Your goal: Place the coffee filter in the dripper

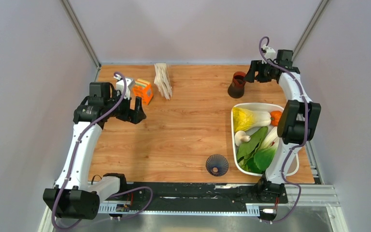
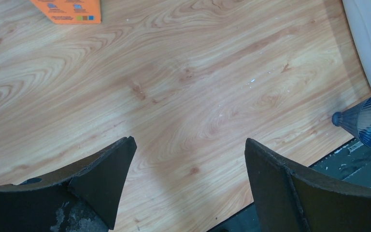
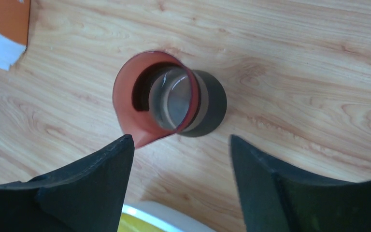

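Note:
The coffee filter (image 1: 163, 80) lies as pale fan-shaped paper at the back of the table, left of centre. Near the front edge the dripper (image 1: 217, 165), a dark blue ribbed cone, rests on the wood; it also shows at the right edge of the left wrist view (image 2: 369, 121). My left gripper (image 1: 137, 112) (image 2: 188, 145) hangs open over bare wood, in front of the orange box and the filter, holding nothing. At the back right my right gripper (image 1: 248, 74) (image 3: 181, 142) is open just beside the brown pot (image 1: 237, 85) (image 3: 174, 99), with nothing between its fingers.
An orange box (image 1: 143, 90) (image 2: 67, 9) stands left of the filter. A white basin (image 1: 233, 126) (image 2: 367, 38) (image 3: 159, 212) holding vegetables sits along the right side, between the pot and the dripper. Grey walls close in the left, back and right.

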Controlling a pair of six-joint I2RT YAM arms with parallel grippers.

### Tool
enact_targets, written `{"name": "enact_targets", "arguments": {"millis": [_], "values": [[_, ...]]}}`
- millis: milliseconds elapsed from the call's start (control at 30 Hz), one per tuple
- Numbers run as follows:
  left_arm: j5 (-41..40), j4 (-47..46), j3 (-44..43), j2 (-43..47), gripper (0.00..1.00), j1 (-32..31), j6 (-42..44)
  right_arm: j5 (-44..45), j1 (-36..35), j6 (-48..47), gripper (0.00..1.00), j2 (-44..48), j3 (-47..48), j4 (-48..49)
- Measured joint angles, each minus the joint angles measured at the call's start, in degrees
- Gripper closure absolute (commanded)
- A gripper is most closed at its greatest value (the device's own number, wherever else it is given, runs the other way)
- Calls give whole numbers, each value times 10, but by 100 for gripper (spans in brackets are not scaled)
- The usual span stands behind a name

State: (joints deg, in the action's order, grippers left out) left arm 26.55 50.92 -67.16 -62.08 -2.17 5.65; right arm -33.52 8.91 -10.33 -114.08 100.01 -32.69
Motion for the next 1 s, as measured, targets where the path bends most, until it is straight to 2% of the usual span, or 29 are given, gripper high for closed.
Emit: {"name": "enact_targets", "arguments": {"millis": [133,400,700,1000], "values": [[1,0,0,-4,6,0,0,0,7,52,43,-23,5,49],[1,0,0,-12,6,0,0,0,34,210,55,-69,10,177],[1,1,-7,-25,7,0,0,-51,32,371,56,-129,-21,266],[4,-2,-7,-25,7,0,0,-107,20,438,56,-128,-113,313]]}}
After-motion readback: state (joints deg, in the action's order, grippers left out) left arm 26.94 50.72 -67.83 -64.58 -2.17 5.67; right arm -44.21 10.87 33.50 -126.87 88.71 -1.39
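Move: The red-rimmed carafe stands about 6 cm to the right hand's left, only 1 cm farther out and some 10 cm below it. The yellow bag lies about 15 cm back and 2 cm left of that hand, and the white tray's middle some 23 cm back and 5 cm right, both roughly 13 cm down. From the left hand the carafe is about 25 cm ahead, 41 cm right and 17 cm below. Right hand loops about 7 cm forward, then down and back-left to the carafe's side, rolling, fingers half closing. ##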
